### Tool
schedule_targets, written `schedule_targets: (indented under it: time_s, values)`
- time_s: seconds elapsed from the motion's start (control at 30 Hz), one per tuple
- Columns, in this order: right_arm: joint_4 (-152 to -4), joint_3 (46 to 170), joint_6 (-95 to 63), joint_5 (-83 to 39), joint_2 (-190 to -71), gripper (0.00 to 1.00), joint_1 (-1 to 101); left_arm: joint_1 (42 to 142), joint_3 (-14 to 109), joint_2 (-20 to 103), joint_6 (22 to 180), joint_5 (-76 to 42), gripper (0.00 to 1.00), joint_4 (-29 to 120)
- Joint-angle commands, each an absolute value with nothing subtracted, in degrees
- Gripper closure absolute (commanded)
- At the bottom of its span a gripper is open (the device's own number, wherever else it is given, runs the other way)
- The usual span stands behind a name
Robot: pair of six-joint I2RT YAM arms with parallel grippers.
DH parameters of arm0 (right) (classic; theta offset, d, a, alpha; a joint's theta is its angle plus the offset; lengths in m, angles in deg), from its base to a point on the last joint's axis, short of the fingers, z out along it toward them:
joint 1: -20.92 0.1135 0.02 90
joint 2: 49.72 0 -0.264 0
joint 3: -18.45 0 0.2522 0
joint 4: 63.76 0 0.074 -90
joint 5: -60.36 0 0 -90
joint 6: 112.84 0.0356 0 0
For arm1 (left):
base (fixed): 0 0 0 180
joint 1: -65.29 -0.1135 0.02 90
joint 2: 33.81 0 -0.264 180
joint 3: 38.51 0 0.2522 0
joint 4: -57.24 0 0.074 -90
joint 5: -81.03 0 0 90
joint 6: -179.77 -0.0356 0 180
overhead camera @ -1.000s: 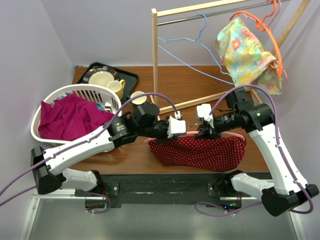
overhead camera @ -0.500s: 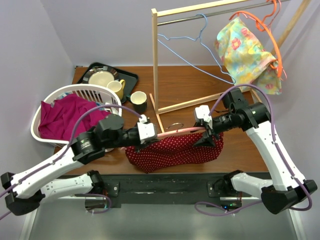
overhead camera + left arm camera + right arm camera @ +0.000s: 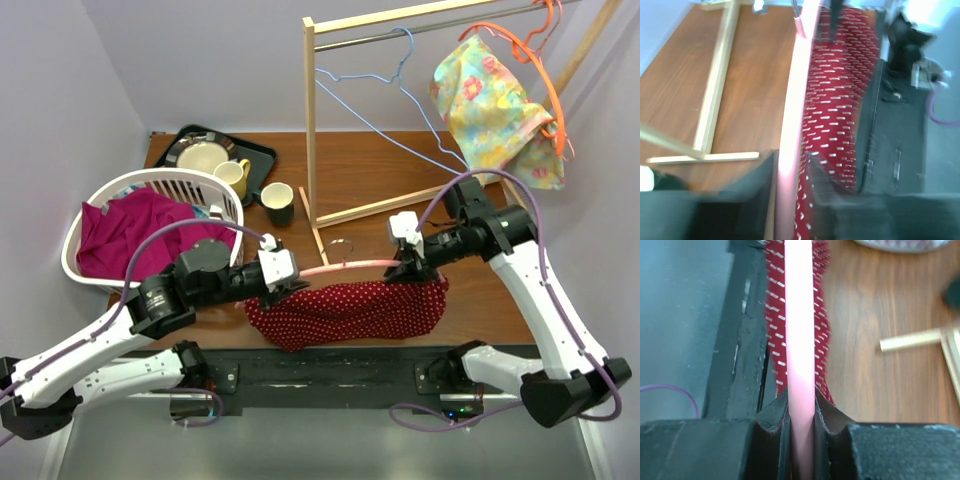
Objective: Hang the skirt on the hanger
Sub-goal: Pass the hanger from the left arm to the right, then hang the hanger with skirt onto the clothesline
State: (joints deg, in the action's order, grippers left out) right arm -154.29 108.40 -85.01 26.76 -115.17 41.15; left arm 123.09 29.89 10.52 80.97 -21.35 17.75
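The red white-dotted skirt (image 3: 350,310) hangs from a pink hanger (image 3: 345,265) held level over the table's near edge. My left gripper (image 3: 290,283) is opening around the hanger's left end. In the left wrist view, the blurred fingers of my left gripper (image 3: 790,170) flank the pink hanger (image 3: 792,115) and the skirt (image 3: 837,90). My right gripper (image 3: 408,268) holds the right end. In the right wrist view my right gripper (image 3: 801,400) is shut tight on the pink hanger (image 3: 800,315), with the skirt (image 3: 774,325) draped below it.
A wooden rack (image 3: 310,130) stands behind, carrying a blue wire hanger (image 3: 400,90) and an orange hanger with a floral garment (image 3: 495,105). A white basket (image 3: 150,185) with magenta cloth (image 3: 140,235) sits at left. A tray (image 3: 255,150), yellow mug (image 3: 233,177) and dark mug (image 3: 278,203) lie beyond it.
The left arm has drawn back to the left, and the hanger with the skirt has shifted left with it. The right gripper stayed in place on the hanger's other end.
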Motion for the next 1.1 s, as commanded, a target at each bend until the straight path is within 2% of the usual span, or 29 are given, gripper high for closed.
schedule_targets:
  time_s: [0.0, 0.03, 0.07, 0.27, 0.37, 0.67, 0.77, 0.9, 1.07]
  values:
    - [-160.9, 108.9, -78.2, 23.4, -111.2, 1.0, 30.2, 122.7, 32.1, 8.7, 82.1, -12.0, 0.43, 23.8]
    - [-162.4, 109.3, -79.0, 22.9, -111.1, 1.0, 27.9, 122.6, 32.2, 8.2, 81.6, -9.8, 0.32, 23.1]
    - [-163.1, 108.9, -79.4, 22.9, -110.6, 1.0, 22.7, 122.7, 31.6, 7.6, 81.5, -9.2, 0.29, 23.1]
    - [-167.1, 105.0, -84.8, 23.4, -108.6, 1.0, 3.0, 122.7, 22.4, 0.9, 80.0, -9.1, 0.21, 26.4]
    - [-166.8, 103.3, -86.4, 22.4, -107.6, 1.0, -2.8, 122.7, 17.1, -1.6, 80.8, -9.1, 0.2, 29.7]
    - [-167.1, 105.3, -91.3, 23.5, -108.3, 1.0, -14.3, 122.8, 10.5, -1.2, 81.5, -9.4, 0.19, 35.7]
    - [-166.8, 102.4, -95.5, 24.4, -105.5, 1.0, -15.1, 122.7, 9.8, -0.9, 81.3, -9.5, 0.19, 36.4]
    - [-160.2, 99.6, -90.4, 22.0, -100.7, 1.0, -15.3, 122.7, 8.8, -1.1, 81.4, -10.1, 0.19, 37.1]
    - [-163.8, 98.9, -95.5, 26.1, -97.0, 1.0, -16.6, 122.6, 8.4, -1.0, 81.4, -10.6, 0.19, 37.1]
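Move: The hanger's middle, with the red dotted skirt on it, lies between my hands: roughly 10 cm right of my left hand and 2 cm ahead, and about 11 cm left of my shut right hand, level fore and aft, a little below both. The rack's long base bar runs about 19 cm ahead of my right hand and 9 cm right, some 22 cm lower; the flowered skirt hangs about 30 cm ahead and 20 cm right. I open my left fingers wide to give up the pink hanger, drawing them off a few centimetres left, forward and up, then sinking about 8 cm. My right hand keeps its pinch and carries the hanger about 20 cm to the right, first bearing forward and dipping slightly, while turning some 55 degrees clockwise; at the end it eases back a little. ##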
